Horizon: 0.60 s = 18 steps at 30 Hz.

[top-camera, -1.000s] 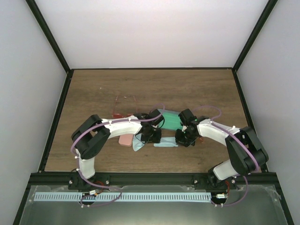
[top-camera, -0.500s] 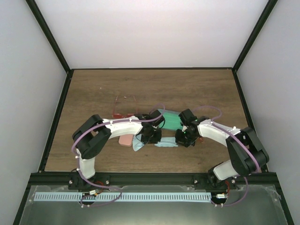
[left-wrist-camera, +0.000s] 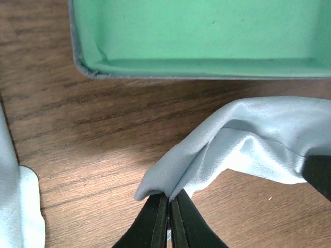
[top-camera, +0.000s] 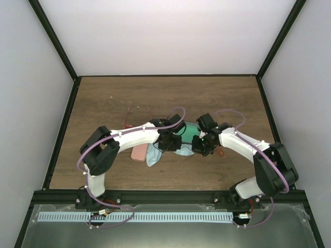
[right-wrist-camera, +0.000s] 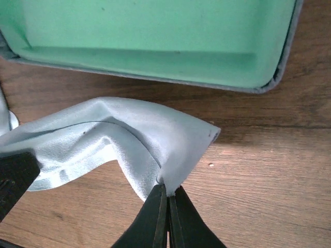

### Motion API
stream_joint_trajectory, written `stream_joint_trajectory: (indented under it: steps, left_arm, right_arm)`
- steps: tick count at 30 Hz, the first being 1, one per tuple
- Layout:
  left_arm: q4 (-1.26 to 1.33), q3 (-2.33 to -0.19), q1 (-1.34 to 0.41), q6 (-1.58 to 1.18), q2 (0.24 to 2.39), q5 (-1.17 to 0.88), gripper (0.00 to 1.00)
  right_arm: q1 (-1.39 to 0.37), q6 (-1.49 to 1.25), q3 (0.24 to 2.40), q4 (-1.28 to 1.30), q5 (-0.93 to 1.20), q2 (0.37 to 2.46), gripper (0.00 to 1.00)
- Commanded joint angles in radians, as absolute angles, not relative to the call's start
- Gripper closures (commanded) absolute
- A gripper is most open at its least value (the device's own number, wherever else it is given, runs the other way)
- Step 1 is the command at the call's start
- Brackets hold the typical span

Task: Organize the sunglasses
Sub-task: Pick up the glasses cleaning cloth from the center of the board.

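A light blue cloth (top-camera: 184,151) hangs stretched between my two grippers, just in front of the open case with the green lining (top-camera: 189,130). My left gripper (left-wrist-camera: 169,199) is shut on the cloth's left corner (left-wrist-camera: 243,139). My right gripper (right-wrist-camera: 168,188) is shut on its right corner (right-wrist-camera: 129,139). In the top view the left gripper (top-camera: 173,147) and the right gripper (top-camera: 198,147) face each other. A reddish-pink pair of sunglasses (top-camera: 138,107) lies behind the left arm. An orange-red pair (top-camera: 222,153) peeks out beside the right arm.
A pink case (top-camera: 138,153) lies under the left forearm, with a second light blue cloth (top-camera: 152,157) beside it, also seen at the left wrist view's edge (left-wrist-camera: 15,206). The green case's grey rim (left-wrist-camera: 83,67) lies just beyond the cloth. Black frame rails edge the table.
The left gripper has shut on the cloth. Both grippers have lifted it off the table and moved it back toward the green case.
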<state>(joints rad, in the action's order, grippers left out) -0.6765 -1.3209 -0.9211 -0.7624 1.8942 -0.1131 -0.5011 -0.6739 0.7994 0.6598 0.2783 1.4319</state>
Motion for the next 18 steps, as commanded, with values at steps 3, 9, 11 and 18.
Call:
stream_joint_trajectory:
  steps: [3, 9, 11, 18]
  left_arm:
    - [-0.735, -1.408, -0.916, -0.730, 1.906, -0.075, 0.96]
    - [-0.776, -1.467, -0.899, -0.703, 1.907, -0.060, 0.96]
    - [-0.781, -1.482, -0.886, -0.703, 1.913, -0.060, 0.96]
    - [-0.787, -1.529, -0.829, -0.660, 1.965, -0.071, 0.96]
  right_arm:
    - [-0.509, -0.667, 0.890, 0.693, 0.248, 1.429, 0.99]
    - [-0.509, -0.659, 0.957, 0.718, 0.223, 1.445, 0.99]
    - [-0.507, -0.652, 0.978, 0.720, 0.212, 1.457, 0.99]
    - [-0.480, -0.629, 1.011, 0.695, 0.209, 1.521, 0.99]
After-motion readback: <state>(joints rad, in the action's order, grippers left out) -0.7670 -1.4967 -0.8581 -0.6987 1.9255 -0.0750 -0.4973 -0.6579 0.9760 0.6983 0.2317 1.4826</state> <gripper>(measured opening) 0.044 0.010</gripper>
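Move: The folded cleaning cloth already hangs pinched between the two closed hands, on the near side of the open grey case. The case's green tray lies about 7 cm ahead, 5 cm to the right and 3 cm below the left hand. A second cloth is some 9 cm left and 2 cm back of that hand, the pink case about 15 cm straight left, both 4 cm down. For the right hand the tray is 7 cm ahead, 3 cm left and 3 cm below; the brown glasses lie about 8 cm straight right, 4 cm down. The cloth is carried up and forward between both hands towards the open case, each hand travelling about 4.5 cm forward while rising some 3.5 cm; the climb levels off at the end as the forward travel goes on. Both grippers stay shut, keeping their pinch on its two ends, with the fingertips still pointing mostly down. ##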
